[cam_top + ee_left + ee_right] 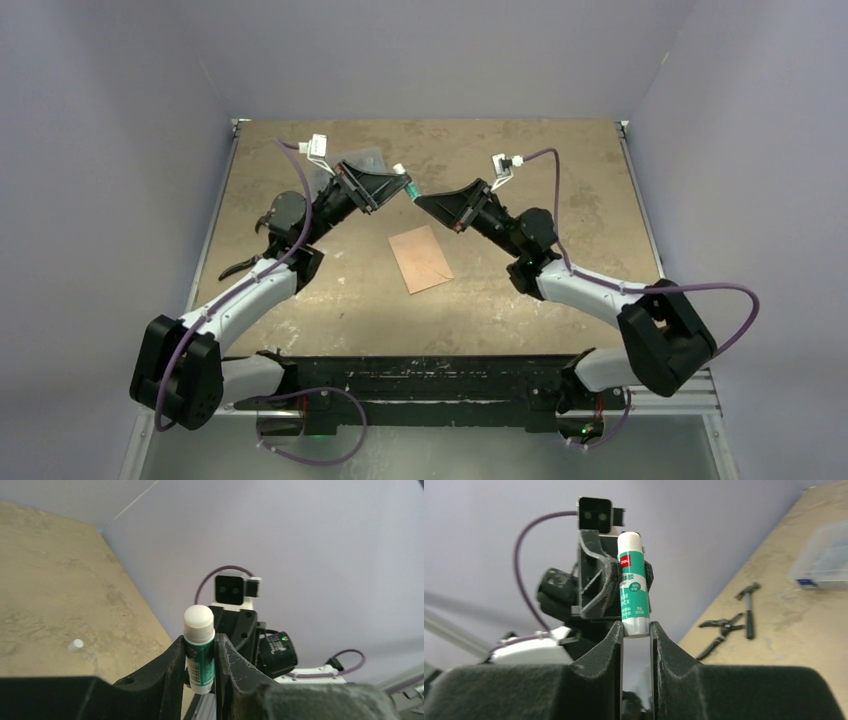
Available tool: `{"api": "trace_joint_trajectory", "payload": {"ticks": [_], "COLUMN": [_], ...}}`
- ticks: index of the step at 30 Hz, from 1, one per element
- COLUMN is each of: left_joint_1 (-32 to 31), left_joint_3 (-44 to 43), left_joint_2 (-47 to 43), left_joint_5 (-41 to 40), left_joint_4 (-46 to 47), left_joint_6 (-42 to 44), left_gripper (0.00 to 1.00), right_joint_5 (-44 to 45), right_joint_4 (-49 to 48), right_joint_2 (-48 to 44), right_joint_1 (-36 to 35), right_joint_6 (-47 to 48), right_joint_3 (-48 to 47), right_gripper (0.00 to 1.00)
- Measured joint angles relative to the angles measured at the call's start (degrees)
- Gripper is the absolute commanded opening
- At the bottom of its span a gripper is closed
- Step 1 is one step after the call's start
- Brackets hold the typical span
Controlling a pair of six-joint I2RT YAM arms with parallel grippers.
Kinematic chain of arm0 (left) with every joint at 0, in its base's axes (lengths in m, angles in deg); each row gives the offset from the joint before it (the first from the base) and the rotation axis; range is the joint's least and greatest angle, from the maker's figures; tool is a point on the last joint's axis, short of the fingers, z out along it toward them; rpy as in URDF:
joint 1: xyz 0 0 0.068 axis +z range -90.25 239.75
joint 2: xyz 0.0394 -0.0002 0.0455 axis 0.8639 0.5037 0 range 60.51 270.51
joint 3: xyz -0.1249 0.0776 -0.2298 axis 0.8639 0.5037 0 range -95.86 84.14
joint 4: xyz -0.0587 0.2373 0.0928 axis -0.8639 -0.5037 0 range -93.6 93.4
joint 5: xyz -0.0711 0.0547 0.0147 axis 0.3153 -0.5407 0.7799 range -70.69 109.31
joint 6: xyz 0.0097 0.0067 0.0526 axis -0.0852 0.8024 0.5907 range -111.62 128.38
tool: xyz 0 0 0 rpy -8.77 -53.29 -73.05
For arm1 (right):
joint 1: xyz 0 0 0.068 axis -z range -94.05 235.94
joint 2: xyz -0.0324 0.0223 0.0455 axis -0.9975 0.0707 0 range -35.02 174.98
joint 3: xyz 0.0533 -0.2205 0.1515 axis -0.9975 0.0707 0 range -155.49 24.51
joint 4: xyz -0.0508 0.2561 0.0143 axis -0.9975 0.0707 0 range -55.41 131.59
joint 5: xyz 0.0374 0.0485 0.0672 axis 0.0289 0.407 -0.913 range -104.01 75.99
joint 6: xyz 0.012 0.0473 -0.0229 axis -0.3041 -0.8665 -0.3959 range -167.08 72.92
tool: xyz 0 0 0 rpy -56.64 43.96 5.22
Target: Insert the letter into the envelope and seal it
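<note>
A salmon-pink envelope (420, 258) lies flat at the middle of the table, nothing touching it. The letter is not in view. Above and behind it the two grippers meet tip to tip on a green and white glue stick (410, 187). My left gripper (200, 645) is shut on the stick's green body (201, 660), whose white end pokes out past the fingers. My right gripper (636, 629) faces it, its fingertips pressed on either side of the white base of the glue stick (632, 580).
A clear plastic box (824, 555) sits at the far left of the table, partly behind the left arm. A hammer (749, 607) and pliers (719, 632) lie near it. A small white cap-like piece (76, 645) rests on the table surface.
</note>
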Motion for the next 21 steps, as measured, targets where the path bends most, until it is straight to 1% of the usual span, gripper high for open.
{"api": "trace_joint_trajectory", "payload": {"ticks": [5,8,10,13,16,21], "left_joint_1": [0.15,0.15,0.26,0.48,0.52,0.52], "left_joint_3": [-2.12,-3.96,-5.97,-9.27,-12.98,-18.56], "left_joint_2": [-0.94,-1.03,-0.85,-0.24,0.66,3.52], "left_joint_5": [-3.87,-6.21,-8.41,-10.29,-11.76,-11.98], "left_joint_4": [-10.05,-16.15,-21.53,-27.30,-32.46,-38.86], "left_joint_6": [3.52,5.42,6.99,8.68,10.27,11.61], "left_gripper": [0.00,0.00,0.00,0.00,0.00,0.00], "right_joint_5": [4.07,7.45,11.37,18.08,23.71,32.17], "right_joint_4": [12.94,20.02,26.40,33.05,36.02,36.06], "right_joint_2": [-2.43,-2.75,-2.45,-1.60,-0.61,0.52], "right_joint_1": [-0.70,-1.66,-3.39,-6.27,-8.31,-11.06], "right_joint_6": [13.75,22.36,28.74,37.07,43.34,54.77], "right_joint_3": [-3.39,-6.03,-9.22,-13.51,-16.15,-17.40], "right_gripper": [0.02,0.02,0.02,0.03,0.04,0.06]}}
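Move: Both hands already hold the glue stick in the air. The left grips its barrel, with the middle about at its pads; the right pinches the near lower end, with the middle some 3 cm ahead, 2 cm left and 2 cm above. From the right hand, the envelope lies roughly 5 cm ahead, 1 cm right and 32 cm below, and the small white cap about 11 cm ahead, 17 cm right, on the same table top. Still gripping the glue stick between them, both hands twist it about its length. Seen from its free upper end, the right hand rolls clockwise by some 55 degrees while the left turns the other way by about 25. Meanwhile both swing it forward about 6.5 cm and sink a little, fingers staying closed. ##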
